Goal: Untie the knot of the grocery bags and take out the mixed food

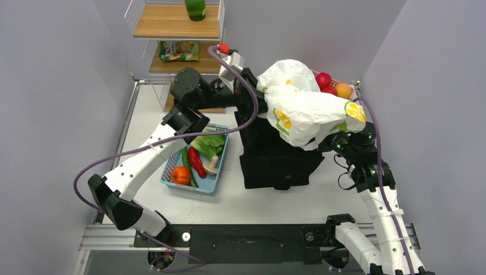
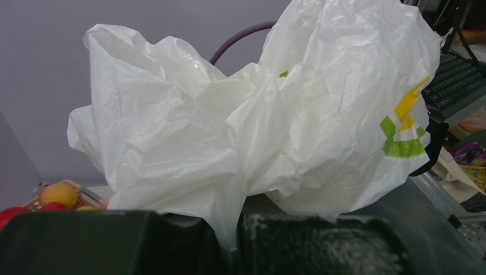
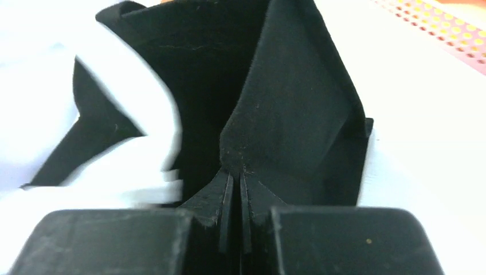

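Observation:
The white grocery bag (image 1: 304, 106), printed with yellow citrus slices, hangs in the air above a black tote (image 1: 275, 157). My left gripper (image 1: 258, 91) is shut on a twisted tail of the bag's plastic (image 2: 229, 220), and the bag (image 2: 275, 109) fills the left wrist view. My right gripper (image 1: 328, 140) sits under the bag's right end. It (image 3: 236, 195) is shut on a fold of the black tote fabric (image 3: 286, 114). Red apples (image 1: 324, 80) and an orange fruit (image 1: 344, 90) lie in a tray at the back right. A small orange pumpkin (image 1: 180, 175) lies in the blue basket (image 1: 220, 166).
The blue basket also holds lettuce (image 1: 207, 142), a red pepper (image 1: 196, 162) and a mushroom (image 1: 212, 165). A wire shelf (image 1: 177, 34) at the back left carries a snack packet (image 1: 180, 50) and a green object (image 1: 195, 8). A purple cable (image 1: 172, 143) loops over the left arm.

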You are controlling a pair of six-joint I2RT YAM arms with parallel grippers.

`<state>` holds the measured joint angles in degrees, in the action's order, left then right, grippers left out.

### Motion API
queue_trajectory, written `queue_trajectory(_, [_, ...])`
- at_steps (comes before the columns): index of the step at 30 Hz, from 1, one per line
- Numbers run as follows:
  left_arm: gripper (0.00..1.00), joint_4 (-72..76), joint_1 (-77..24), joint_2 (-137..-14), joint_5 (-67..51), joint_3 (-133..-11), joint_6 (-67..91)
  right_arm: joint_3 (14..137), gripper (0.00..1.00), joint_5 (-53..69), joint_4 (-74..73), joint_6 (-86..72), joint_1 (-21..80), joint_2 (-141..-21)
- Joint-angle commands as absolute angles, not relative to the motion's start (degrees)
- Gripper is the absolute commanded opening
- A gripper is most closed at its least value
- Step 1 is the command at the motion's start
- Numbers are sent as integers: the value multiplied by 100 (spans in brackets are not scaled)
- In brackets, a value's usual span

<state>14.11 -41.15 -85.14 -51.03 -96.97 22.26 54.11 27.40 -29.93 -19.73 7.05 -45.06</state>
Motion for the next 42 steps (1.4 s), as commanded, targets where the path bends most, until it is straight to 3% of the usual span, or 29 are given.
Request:
queue_trajectory(1, [0,2537,-4416,-8634,-4782,-9144,2862,5285,0,3586,-1702,-3153,520,-4566])
queue_trajectory(5, [0,2598,-4656,-8610,-4589,-8404,2791,5189,0,3773,-1296,-3745,431,-4569])
queue_trajectory(9, [0,1485,-4495,-8422,-4061,-7581,1995,5165,0,3825,-1223,-3878,374,-4513])
queue_trajectory(16, [0,-2236,-4625,-8605,-1074,-7985,-1148,5074,0,3974,-1118,-3996,306,-4376])
queue_trajectory(24, [0,-4144,-4913,-9088,868,-8051,-3572,5121,0,4327,-1176,-3813,-309,-4373])
queue_trajectory(33, [0,-5702,-5567,-10981,2475,-9988,-3978,5094,0,4582,-1146,-3859,-520,-4465])
queue_trajectory(38, [0,-6948,-5607,-12489,2106,-12131,-3709,4943,0,4583,-1256,-3832,-511,-4319])
queue_trajectory(42, [0,-7143,-5570,-13072,2086,-12367,-4006,4892,0,4536,-1337,-3735,-514,-4246])
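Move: High above and slightly behind the black bag, the left hand grips the white grocery bag, which hangs out to its right; the black bag's middle is about 9 cm ahead, 2 cm right and some 41 cm below. From that middle, the blue vegetable basket stands roughly 27 cm left and 3 cm back, the pink fruit basket 21 cm ahead and 13 cm right. The right hand pinches the black bag's rim, its middle about 4 cm ahead, 11 cm left and 14 cm below. Plunging almost 40 cm down and about 13 cm forward, the left hand carries the white grocery bag into the black bag's mouth, rolling from fingers pointing right to fingers pointing down and somewhat forward; it keeps its grip. The right hand keeps pinching the rim, rises a couple of centimetres and rolls some 20 degrees, left side up. ##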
